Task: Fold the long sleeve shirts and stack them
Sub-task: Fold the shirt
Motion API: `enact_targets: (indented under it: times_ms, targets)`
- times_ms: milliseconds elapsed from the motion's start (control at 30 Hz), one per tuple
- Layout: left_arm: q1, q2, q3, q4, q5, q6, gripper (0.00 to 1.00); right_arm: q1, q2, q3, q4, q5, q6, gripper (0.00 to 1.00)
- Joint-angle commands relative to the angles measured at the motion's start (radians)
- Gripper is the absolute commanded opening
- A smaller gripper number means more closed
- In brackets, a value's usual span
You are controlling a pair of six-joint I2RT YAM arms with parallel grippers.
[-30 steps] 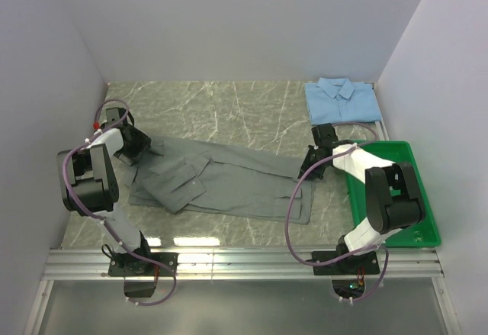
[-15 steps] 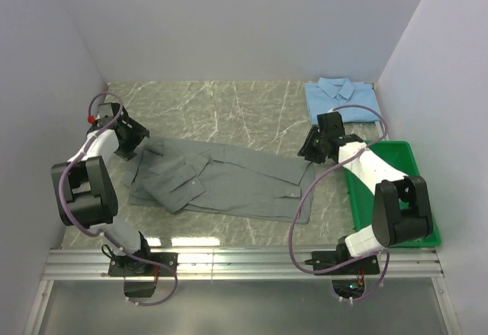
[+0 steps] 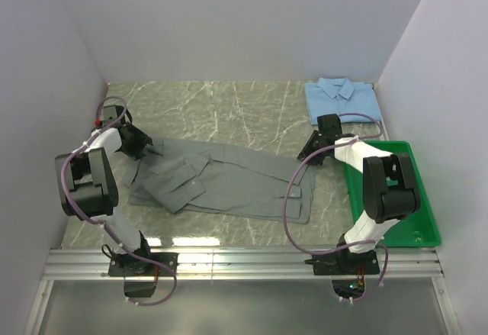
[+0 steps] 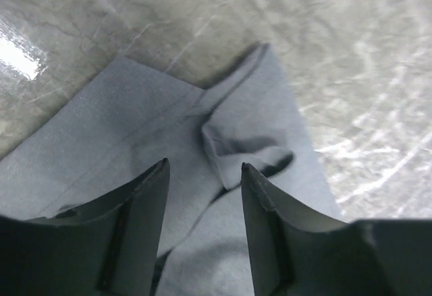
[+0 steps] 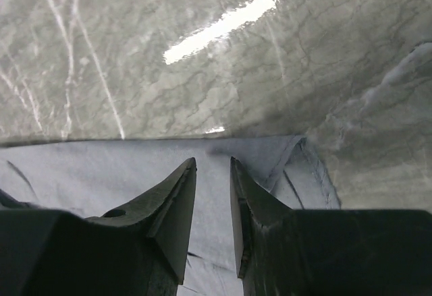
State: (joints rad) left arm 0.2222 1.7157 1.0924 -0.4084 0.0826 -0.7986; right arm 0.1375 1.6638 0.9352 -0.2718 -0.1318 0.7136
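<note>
A grey long sleeve shirt (image 3: 229, 182) lies spread flat across the middle of the table, collar to the left. A light blue shirt (image 3: 341, 100) sits folded at the back right corner. My left gripper (image 3: 141, 143) hovers at the grey shirt's collar end. In the left wrist view it (image 4: 204, 164) stands open over a rumpled fold of grey cloth (image 4: 135, 121), with nothing between the fingers. My right gripper (image 3: 307, 152) is at the shirt's far right corner. In the right wrist view it (image 5: 212, 161) is narrowly open above the grey hem (image 5: 101, 168), gripping nothing.
A green plastic tray (image 3: 423, 213) stands along the right side, partly under the right arm. White walls close in the left, back and right. The marble tabletop (image 3: 229, 106) shows bare behind the grey shirt.
Both wrists swung outward half a second ago and have come back toward the shirt's two ends. The grey shirt lies much as before.
</note>
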Motion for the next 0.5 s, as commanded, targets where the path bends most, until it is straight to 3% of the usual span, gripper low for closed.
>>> enact_targets:
  times_ms: [0,233,467]
  targets:
    - [-0.006,0.036,0.014,0.013,-0.004,0.009,0.50,-0.010,0.020,0.025,0.043,-0.023,0.026,0.34]
    - [-0.004,0.065,0.004,0.023,-0.011,0.015,0.39,-0.021,0.063,0.031,0.043,-0.028,0.018,0.33]
    - [-0.003,0.085,0.014,-0.006,-0.078,0.019,0.09,-0.033,0.105,0.063,0.026,-0.015,0.018,0.33]
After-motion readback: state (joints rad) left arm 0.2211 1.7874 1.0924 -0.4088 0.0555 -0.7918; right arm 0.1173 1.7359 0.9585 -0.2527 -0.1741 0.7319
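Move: The loose fold at the grey shirt's far left corner lies about 3 cm below the left hand and a centimetre back; the sleeve folded over the body is some 11 cm back and 11 cm to the right. The shirt's far edge near its right corner is about 2 cm below the right hand and a centimetre ahead, the corner itself roughly 4 cm right, level with the hand. The folded blue shirt lies about 20 cm ahead and 13 cm right. The loose fold at the grey shirt's far left corner is what the left hand drops onto, about 3 cm down, its open fingers closing nearly shut to pinch the cloth. At the shirt's far right edge, the right hand sinks some 1.5 cm to the cloth and ends with a slight nudge forward, fingers staying part open either side of a bit of the edge. ##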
